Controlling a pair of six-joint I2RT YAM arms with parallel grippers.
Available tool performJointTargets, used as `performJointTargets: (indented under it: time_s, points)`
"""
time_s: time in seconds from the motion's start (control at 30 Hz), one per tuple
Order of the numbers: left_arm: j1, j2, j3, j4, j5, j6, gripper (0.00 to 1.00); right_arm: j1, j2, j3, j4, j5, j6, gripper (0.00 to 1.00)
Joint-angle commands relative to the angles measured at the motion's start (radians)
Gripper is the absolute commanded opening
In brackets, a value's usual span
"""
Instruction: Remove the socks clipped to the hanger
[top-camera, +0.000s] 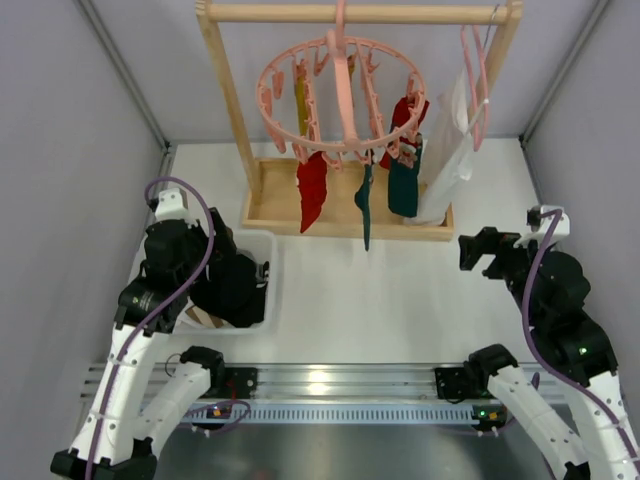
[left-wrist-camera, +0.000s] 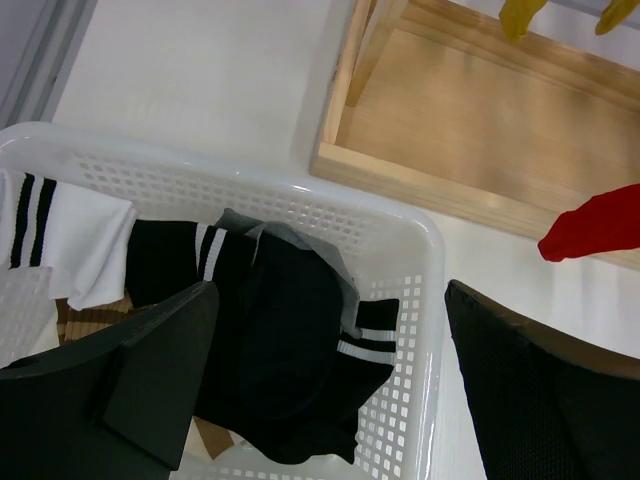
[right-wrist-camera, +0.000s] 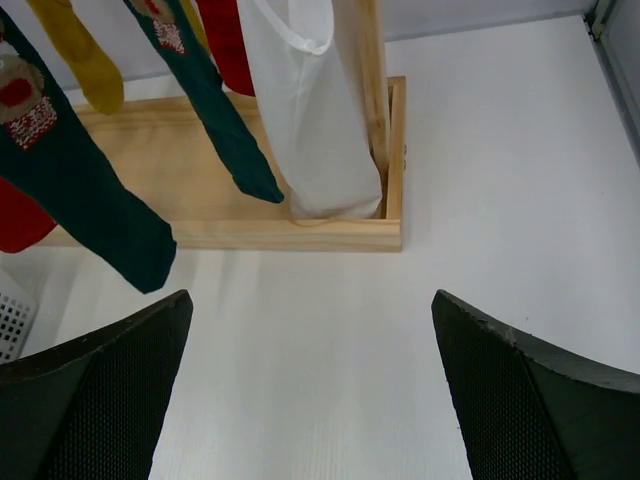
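The pink ring hanger (top-camera: 340, 95) hangs by its hook from the wooden rail. Clipped to it are a red sock (top-camera: 312, 190), a thin teal sock (top-camera: 364, 205), a wider teal sock (top-camera: 404, 185), another red sock (top-camera: 407, 115) and a mustard sock (top-camera: 300, 95). The right wrist view shows the teal socks (right-wrist-camera: 85, 195) (right-wrist-camera: 220, 120), a mustard sock (right-wrist-camera: 80, 60) and a red sock (right-wrist-camera: 225, 45) dangling. My left gripper (top-camera: 240, 285) (left-wrist-camera: 330, 390) is open and empty over the basket. My right gripper (top-camera: 478, 250) (right-wrist-camera: 310, 400) is open and empty above bare table, to the right of the rack.
A white perforated basket (top-camera: 268, 270) (left-wrist-camera: 430, 240) at the left holds black striped socks (left-wrist-camera: 290, 340) and a white striped one (left-wrist-camera: 70, 235). A wooden rack with a tray base (top-camera: 350, 215) (right-wrist-camera: 300, 235) stands at the back. A white cloth (top-camera: 450, 150) (right-wrist-camera: 305, 110) hangs on a slim pink hanger at its right.
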Motion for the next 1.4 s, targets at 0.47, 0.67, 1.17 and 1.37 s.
performJointTargets:
  time_s: [0.47, 0.67, 1.17, 1.37]
  points:
    - [-0.001, 0.007, -0.005, 0.051, -0.004, -0.070, 0.98, 0.015, 0.197, -0.265, 0.721, -0.559, 0.214, 0.99]
    - [-0.001, 0.028, -0.008, 0.051, 0.047, -0.045, 0.99, 0.237, 0.531, -0.218, 0.906, -0.302, 0.118, 0.98]
    - [-0.001, 0.040, 0.001, 0.050, 0.106, -0.056, 0.99, 0.400, 1.051, -0.152, 1.295, 0.023, -0.053, 0.47]
    - [-0.001, 0.060, 0.070, 0.051, 0.215, -0.142, 0.99, 0.440, 1.069, -0.158, 1.354, 0.086, -0.058, 0.00]
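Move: The green sock nearest the right hand hangs from the hanger with its middle about 15 cm ahead, 23 cm to the left and 10 cm below. The second green sock is some 8 cm to the right of it and 6 cm farther out; the front red sock is about 11 cm to the left of it and 2 cm farther out, all at a like height. From the left hand, the nearest green sock lies roughly 27 cm right, 11 cm ahead and 6 cm lower. The right fingers shut on the lower end of the nearer green sock, pinching it after a fast sweep of about 24 cm left, 16 cm down and 15 cm forward; it swings left first, then sinks steeply, the hand turning some 30 degrees counter-clockwise and then easing back a little. The left hand, fingers still open, drifts a couple of centimetres right by the basket. ##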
